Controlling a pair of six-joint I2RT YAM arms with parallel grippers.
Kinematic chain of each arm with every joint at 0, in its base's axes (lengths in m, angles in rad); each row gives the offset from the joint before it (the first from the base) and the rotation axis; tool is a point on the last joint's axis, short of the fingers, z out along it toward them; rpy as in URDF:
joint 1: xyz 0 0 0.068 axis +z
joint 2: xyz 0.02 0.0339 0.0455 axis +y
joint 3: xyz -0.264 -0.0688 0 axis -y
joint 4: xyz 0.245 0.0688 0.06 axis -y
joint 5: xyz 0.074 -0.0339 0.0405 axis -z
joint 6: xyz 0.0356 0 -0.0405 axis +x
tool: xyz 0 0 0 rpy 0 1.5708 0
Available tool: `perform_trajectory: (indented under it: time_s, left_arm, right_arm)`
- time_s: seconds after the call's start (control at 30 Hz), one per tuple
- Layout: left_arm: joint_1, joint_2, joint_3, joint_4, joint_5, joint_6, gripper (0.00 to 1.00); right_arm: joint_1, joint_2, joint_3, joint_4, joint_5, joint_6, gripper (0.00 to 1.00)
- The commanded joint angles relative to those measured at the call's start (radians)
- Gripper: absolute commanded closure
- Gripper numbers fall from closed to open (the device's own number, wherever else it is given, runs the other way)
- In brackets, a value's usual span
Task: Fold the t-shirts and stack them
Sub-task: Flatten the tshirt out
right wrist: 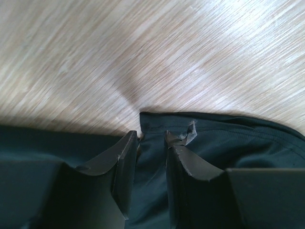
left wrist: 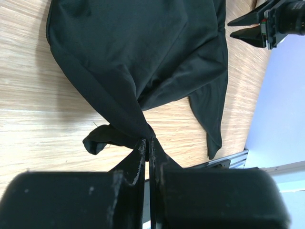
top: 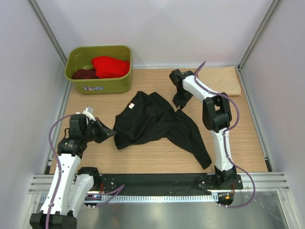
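Note:
A black t-shirt (top: 152,121) lies crumpled on the middle of the wooden table, a small white neck label (top: 132,105) near its back left. My left gripper (top: 112,134) is shut on a bunched corner at the shirt's left end (left wrist: 128,47), the cloth pinched at the tips (left wrist: 147,139). My right gripper (top: 178,106) stands at the shirt's back right edge, its fingers apart (right wrist: 150,136), with the dark hem (right wrist: 228,143) lying between and just beyond them. A beige t-shirt (top: 228,80) lies flat at the back right. Red (top: 110,67) and maroon (top: 84,74) t-shirts sit in the tub.
The olive-green tub (top: 102,86) stands at the back left corner of the table (top: 238,138). White walls with metal rails close in the left, right and back sides. A black rail (top: 157,181) with the arm bases runs along the near edge.

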State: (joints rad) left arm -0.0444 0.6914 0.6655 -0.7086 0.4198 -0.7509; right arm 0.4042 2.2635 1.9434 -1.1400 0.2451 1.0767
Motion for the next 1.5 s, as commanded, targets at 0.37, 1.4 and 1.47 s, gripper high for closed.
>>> perform_trajectory:
  time_s: [0.37,1.4,1.47]
  left_arm:
    - [0.0,-0.016,0.048,0.009,0.002,0.016,1.0]
    - [-0.022,-0.044,0.766,-0.085,-0.254,-0.251,1.0]
    - [-0.02,-0.061,0.787,-0.084,-0.253,-0.272,1.0]
  right_arm:
    - [0.01,0.071,-0.017,0.023,0.051,0.032,0.67]
    - [-0.008,-1.349,-0.19,-0.011,0.063,-0.454,0.99]
    - [-0.007,-1.409,-0.152,-0.004,0.057,-0.449,0.99]
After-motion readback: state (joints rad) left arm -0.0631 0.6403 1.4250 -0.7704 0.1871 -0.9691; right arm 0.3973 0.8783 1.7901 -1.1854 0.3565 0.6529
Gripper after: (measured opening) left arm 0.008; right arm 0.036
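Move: The t-shirt edge to be pinched sits right under the right gripper's parted fingers, about 2 cm down. From there the shirt's white label is some 21 cm left and 2 cm farther out, the near tip of its trailing strip about 27 cm back and 9 cm right, and the beige folded cloth about 17 cm ahead and 20 cm right. From the left gripper, already holding the shirt's left end, that edge is about 20 cm ahead, 25 cm right and 14 cm below. Sink the right gripper about 2 cm onto the t-shirt edge and shut its fingers on the cloth while the left gripper keeps its hold. Then hoist both ends together: the right rises about 40 cm, drawing back and rightward away from the left and tipping its fingers up some 60 degrees; the left rises about 30 cm, also tipping up. ##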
